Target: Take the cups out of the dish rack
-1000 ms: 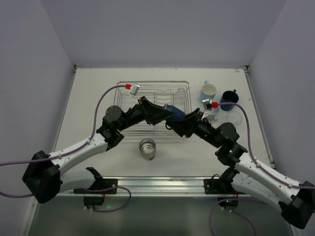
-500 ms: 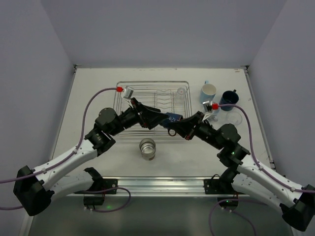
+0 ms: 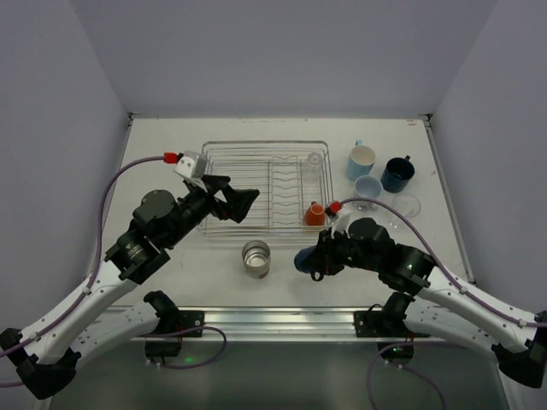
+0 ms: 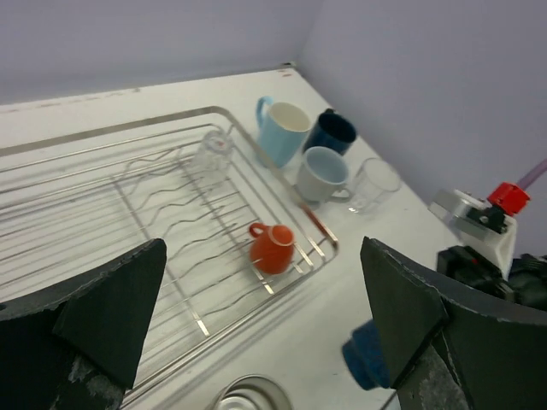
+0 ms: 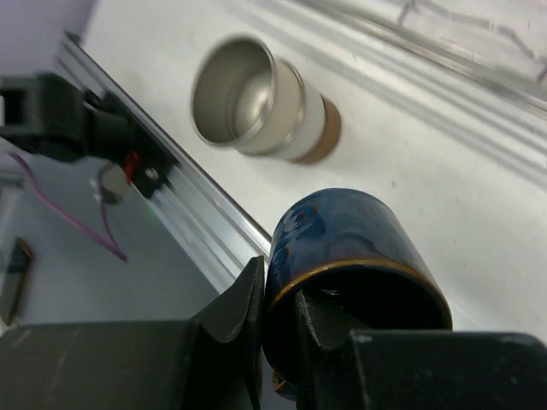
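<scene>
The dish rack (image 3: 244, 149) stands mid-table and holds a small orange cup (image 3: 314, 213) and a clear glass (image 3: 316, 159). My right gripper (image 3: 319, 264) is shut on the wall of a small dark blue cup (image 3: 302, 259), one finger inside and one outside, just in front of the rack's right corner. In the right wrist view that cup (image 5: 359, 239) lies tilted in the right gripper (image 5: 278, 309). My left gripper (image 3: 238, 202) is open and holds nothing over the rack's left half. In the left wrist view the left gripper (image 4: 261, 256) frames the orange cup (image 4: 272, 248).
A metallic cup (image 3: 255, 258) stands on the table in front of the rack. Right of the rack are a light blue mug (image 3: 361, 159), a navy mug (image 3: 397, 173), a small pale blue cup (image 3: 368, 187) and a clear glass (image 3: 407, 205). The table's metal front rail (image 3: 273, 318) runs near.
The left gripper opened, let go of the dark blue cup and drew back to the left. The right gripper closed on that cup and carried it off the rack toward the front.
</scene>
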Robot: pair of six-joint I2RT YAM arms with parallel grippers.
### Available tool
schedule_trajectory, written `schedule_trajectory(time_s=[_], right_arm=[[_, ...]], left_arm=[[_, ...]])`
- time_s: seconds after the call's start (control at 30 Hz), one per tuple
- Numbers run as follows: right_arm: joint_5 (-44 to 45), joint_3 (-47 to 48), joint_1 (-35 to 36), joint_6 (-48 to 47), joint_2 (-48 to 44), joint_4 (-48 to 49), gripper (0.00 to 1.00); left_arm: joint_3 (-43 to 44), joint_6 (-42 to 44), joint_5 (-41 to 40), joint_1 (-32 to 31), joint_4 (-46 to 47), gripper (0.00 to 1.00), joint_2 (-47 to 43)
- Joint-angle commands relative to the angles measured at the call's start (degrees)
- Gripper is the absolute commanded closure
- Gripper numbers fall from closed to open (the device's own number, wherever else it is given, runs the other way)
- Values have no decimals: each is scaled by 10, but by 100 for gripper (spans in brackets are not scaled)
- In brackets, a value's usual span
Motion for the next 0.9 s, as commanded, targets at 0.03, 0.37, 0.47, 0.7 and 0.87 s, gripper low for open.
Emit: schedule_trajectory(time_s=[0.03,0.37,0.47,0.7,0.87], right_arm=[[78,65,62,-15,70,-137,100],[192,145,122,-16,277,-151,100],[212,168,134,-15,330,-144,100],[240,215,165,-6,425,-110,100],[265,215,175,13,463,-93,98]], left_arm=[[5,90,-114,1,-88,0,-33],[-6,129,-200,1,-142,0,-73],[-20,129,-203,1,-134,0,-81],[-29,128,-198,1,-128,0,-87],[-32,128,-200,1,-125,0,-94]])
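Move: On the open table, the spot for the blue cup held in the right hand lies about 5 cm to that hand's left, level fore-and-aft and some 18 cm below. The metal cup stands some 17 cm left of the hand, 3 cm ahead and 13 cm below; the orange cup sits in the rack about 19 cm straight ahead, 13 cm below. From the empty left hand, the spot is some 10 cm back, 16 cm right and 34 cm down. Lowering the blue cup about 13 cm towards the table just right of the metal cup, the right hand keeps its pinch and swings its fingers some 40 degrees, from slanting leftward to pointing steeply down; late in the descent it also shifts about 5 cm left. The left hand, still open, withdraws 8 cm left, sinking about 4 cm and turning counter-clockwise. ##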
